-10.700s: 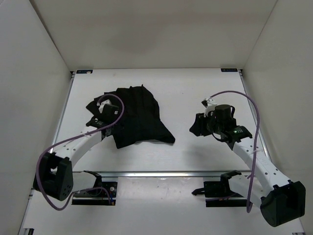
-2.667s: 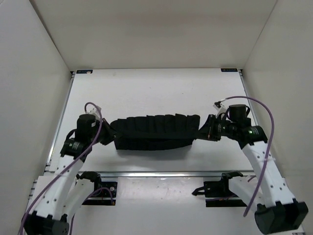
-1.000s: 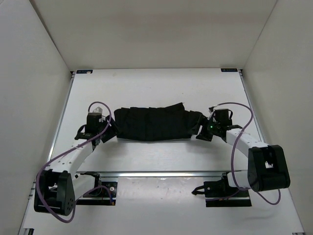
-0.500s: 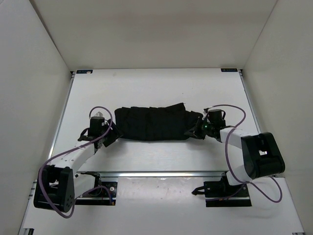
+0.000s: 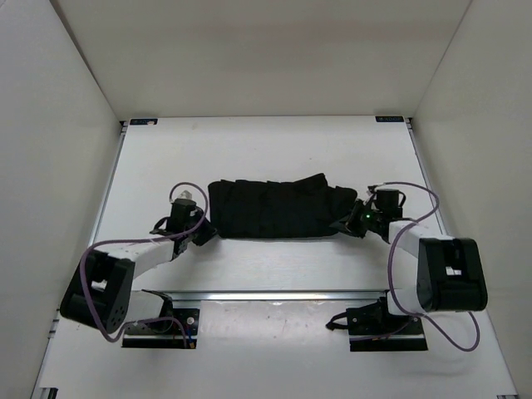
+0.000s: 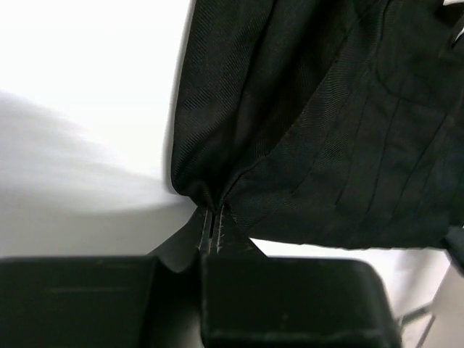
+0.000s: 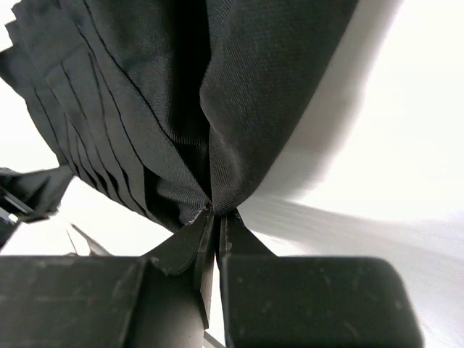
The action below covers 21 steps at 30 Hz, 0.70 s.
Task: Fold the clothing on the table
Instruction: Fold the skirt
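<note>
The clothing (image 5: 278, 208), a black pleated garment, lies stretched as a wide band across the middle of the white table (image 5: 266, 145). My left gripper (image 5: 205, 233) sits low at the garment's near left corner. In the left wrist view it (image 6: 212, 217) is shut, pinching a gathered bit of the clothing (image 6: 326, 130). My right gripper (image 5: 351, 223) is at the near right corner. In the right wrist view it (image 7: 217, 215) is shut on a bunched fold of the clothing (image 7: 167, 94). The pleats run away from both sets of jaws.
White enclosure walls (image 5: 66, 91) stand on the left, back and right. A metal rail (image 5: 274, 293) crosses the near edge, with both arm bases just in front of it. Purple cables (image 5: 416, 195) loop off each arm.
Both grippers went from open to shut on the garment's near corners. The garment and the left gripper have shifted slightly to the right.
</note>
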Tool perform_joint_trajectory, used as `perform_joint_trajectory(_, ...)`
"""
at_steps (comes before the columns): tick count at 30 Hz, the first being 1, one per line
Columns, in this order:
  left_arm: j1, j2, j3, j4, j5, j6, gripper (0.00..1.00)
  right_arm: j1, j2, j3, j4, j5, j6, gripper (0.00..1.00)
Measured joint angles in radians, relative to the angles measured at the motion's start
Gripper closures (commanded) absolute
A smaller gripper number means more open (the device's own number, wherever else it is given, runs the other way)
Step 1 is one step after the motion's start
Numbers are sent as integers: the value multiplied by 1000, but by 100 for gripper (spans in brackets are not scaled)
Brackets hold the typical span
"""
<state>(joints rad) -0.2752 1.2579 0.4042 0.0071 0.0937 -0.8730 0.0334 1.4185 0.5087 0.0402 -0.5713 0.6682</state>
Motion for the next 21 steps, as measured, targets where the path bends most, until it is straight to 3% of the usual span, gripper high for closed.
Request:
perform_joint_trajectory(4,-102,127,32,103,13,-36,100,-92,-77,26,-138,23,-86,99)
perform_joint_trajectory(9,-175,247,69,242,36,-98,100,-76,-83,243,-372,83,-225,100)
perform_joint_trajectory(15,-179,293,81,305,46,-132,100,189,18,574,-475,123,-327,100)
perform_joint_trajectory(21,-171,293,81,308,37,-137,100,453,177,720,-437,92,-323,100)
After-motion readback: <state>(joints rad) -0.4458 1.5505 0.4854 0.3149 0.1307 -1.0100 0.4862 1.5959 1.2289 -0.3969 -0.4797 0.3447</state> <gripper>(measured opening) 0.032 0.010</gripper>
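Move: The skirt lies as a wide strip between the hands, its near corners already pinched. Its middle is about 21 cm right, 10 ahead of the left hand; from the right hand it is some 22 cm left, 7 ahead. The near left corner, in the left fingers, is roughly 43 cm left and 2 back from the right hand. The raised flap stands about 5 cm left, 18 ahead of the right hand. The skirt's right end, still pinched by its near corner, is first drawn about 4 cm to the right, then lifted some 12 cm and carried forward and swiftly left over the strip, the right hand turning some 35 degrees counter-clockwise. The left hand keeps its pinch low on the near left corner, follows about 8 cm to the right, slightly forward, then holds still. ##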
